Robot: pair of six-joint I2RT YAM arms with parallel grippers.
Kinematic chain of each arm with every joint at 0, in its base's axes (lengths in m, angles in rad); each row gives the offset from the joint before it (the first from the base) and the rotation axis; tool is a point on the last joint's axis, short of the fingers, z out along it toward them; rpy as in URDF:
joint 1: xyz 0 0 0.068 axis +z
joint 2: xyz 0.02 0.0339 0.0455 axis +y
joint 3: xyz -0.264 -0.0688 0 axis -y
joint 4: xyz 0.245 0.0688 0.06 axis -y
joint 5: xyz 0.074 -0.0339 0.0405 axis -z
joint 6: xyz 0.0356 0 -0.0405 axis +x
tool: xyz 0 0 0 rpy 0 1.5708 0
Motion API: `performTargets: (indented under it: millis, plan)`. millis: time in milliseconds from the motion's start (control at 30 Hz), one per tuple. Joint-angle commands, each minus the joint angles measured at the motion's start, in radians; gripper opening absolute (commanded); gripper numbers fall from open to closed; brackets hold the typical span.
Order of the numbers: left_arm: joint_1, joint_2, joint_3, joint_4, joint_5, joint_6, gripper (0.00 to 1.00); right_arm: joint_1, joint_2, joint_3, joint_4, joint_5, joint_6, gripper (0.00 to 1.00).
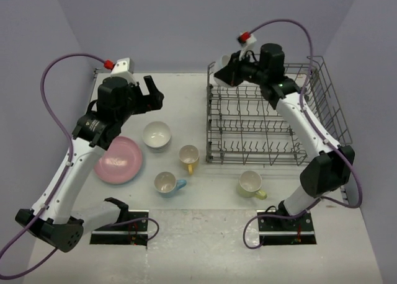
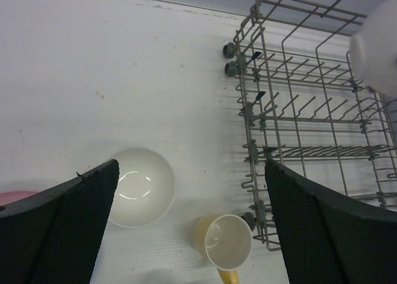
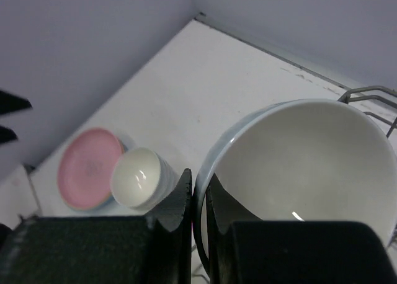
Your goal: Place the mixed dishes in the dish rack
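Observation:
My right gripper (image 1: 228, 73) (image 3: 200, 178) is shut on the rim of a white bowl (image 3: 310, 160), held above the far left corner of the grey wire dish rack (image 1: 273, 119) (image 2: 310, 110). My left gripper (image 1: 151, 97) (image 2: 191, 166) is open and empty, above the table just behind another white bowl (image 1: 156, 135) (image 2: 139, 186). On the table lie a pink plate (image 1: 118, 160) (image 3: 90, 168), a yellow mug (image 1: 189, 156) (image 2: 226, 244), a light blue mug (image 1: 167, 183) and a pale yellow-green mug (image 1: 250, 183). The rack's tines hold no dishes.
Grey walls close the table at the back and both sides. Two black base plates (image 1: 121, 231) sit at the near edge. Purple cables loop off both arms. The rack's raised wire side (image 1: 332, 104) stands at the right.

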Motion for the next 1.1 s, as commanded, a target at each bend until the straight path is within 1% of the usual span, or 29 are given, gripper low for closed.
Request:
performTargets:
  millis: [0,67,100,133,167,200,233,300,433,533,633,833,1000,1067]
  plan:
    - [-0.002,0.014,-0.037,0.036,-0.108,-0.012,1.00,-0.101,0.025,0.049,0.204,-0.245,0.551,0.00]
    - [0.000,0.029,-0.049,0.021,-0.137,-0.016,1.00,-0.160,0.068,0.041,0.264,-0.299,0.682,0.00]
    - [0.002,0.044,-0.054,0.016,-0.143,-0.019,1.00,-0.174,0.116,0.039,0.340,-0.316,0.781,0.00]
    - [0.000,0.054,-0.065,0.013,-0.151,-0.021,1.00,-0.196,0.142,0.036,0.382,-0.336,0.835,0.00]
    - [0.002,0.064,-0.071,0.011,-0.160,-0.022,1.00,-0.204,0.170,0.036,0.431,-0.395,0.894,0.00]
    - [0.002,0.068,-0.075,0.013,-0.166,-0.022,1.00,-0.210,0.199,0.038,0.541,-0.419,1.002,0.00]
    - [0.003,0.071,-0.086,0.016,-0.170,-0.022,1.00,-0.218,0.251,0.039,0.587,-0.426,1.049,0.00]
    - [0.005,0.083,-0.094,0.025,-0.168,-0.022,1.00,-0.218,0.297,0.056,0.643,-0.428,1.116,0.00]
    - [0.014,0.113,-0.108,0.011,-0.156,-0.035,1.00,-0.235,0.395,0.081,0.649,-0.394,1.147,0.00]
    - [0.031,0.140,-0.117,0.001,-0.144,-0.047,1.00,-0.250,0.456,0.079,0.718,-0.396,1.202,0.00]
    - [0.049,0.163,-0.131,0.010,-0.111,-0.056,1.00,-0.261,0.499,0.082,0.743,-0.390,1.224,0.00]
    - [0.060,0.199,-0.137,0.024,-0.091,-0.067,1.00,-0.278,0.507,0.023,0.779,-0.367,1.239,0.00]
    - [0.069,0.213,-0.137,0.034,-0.082,-0.070,1.00,-0.295,0.497,-0.088,0.888,-0.339,1.299,0.00]
    - [0.072,0.222,-0.137,0.034,-0.081,-0.070,1.00,-0.296,0.510,-0.096,0.926,-0.342,1.334,0.00]
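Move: My right hand still pinches a bowl by its rim. The spot for it in the rack's far left corner lies about 10 cm ahead, 1 cm right and 17 cm below; the rack's left rail is some 5 cm left of that spot, the middle tine row 13 cm nearer and 11 cm right of it. From my open left hand the bowl stack is about 3 cm ahead, 6 cm left and 24 cm down; the pink plate lies 16 cm left of the stack and 7 cm nearer, the yellow mug 13 cm right of it and 8 cm nearer. Keeping the rim pinched, I swing my right hand forward over the rack's far left corner, then down, about 12 cm each way and a little right, rolling it some 65 degrees clockwise, looking along the fingers. Meanwhile my left hand sinks about 13 cm towards the bowl stack, fingers wide open, tipping further down as it comes; it touches nothing yet. ##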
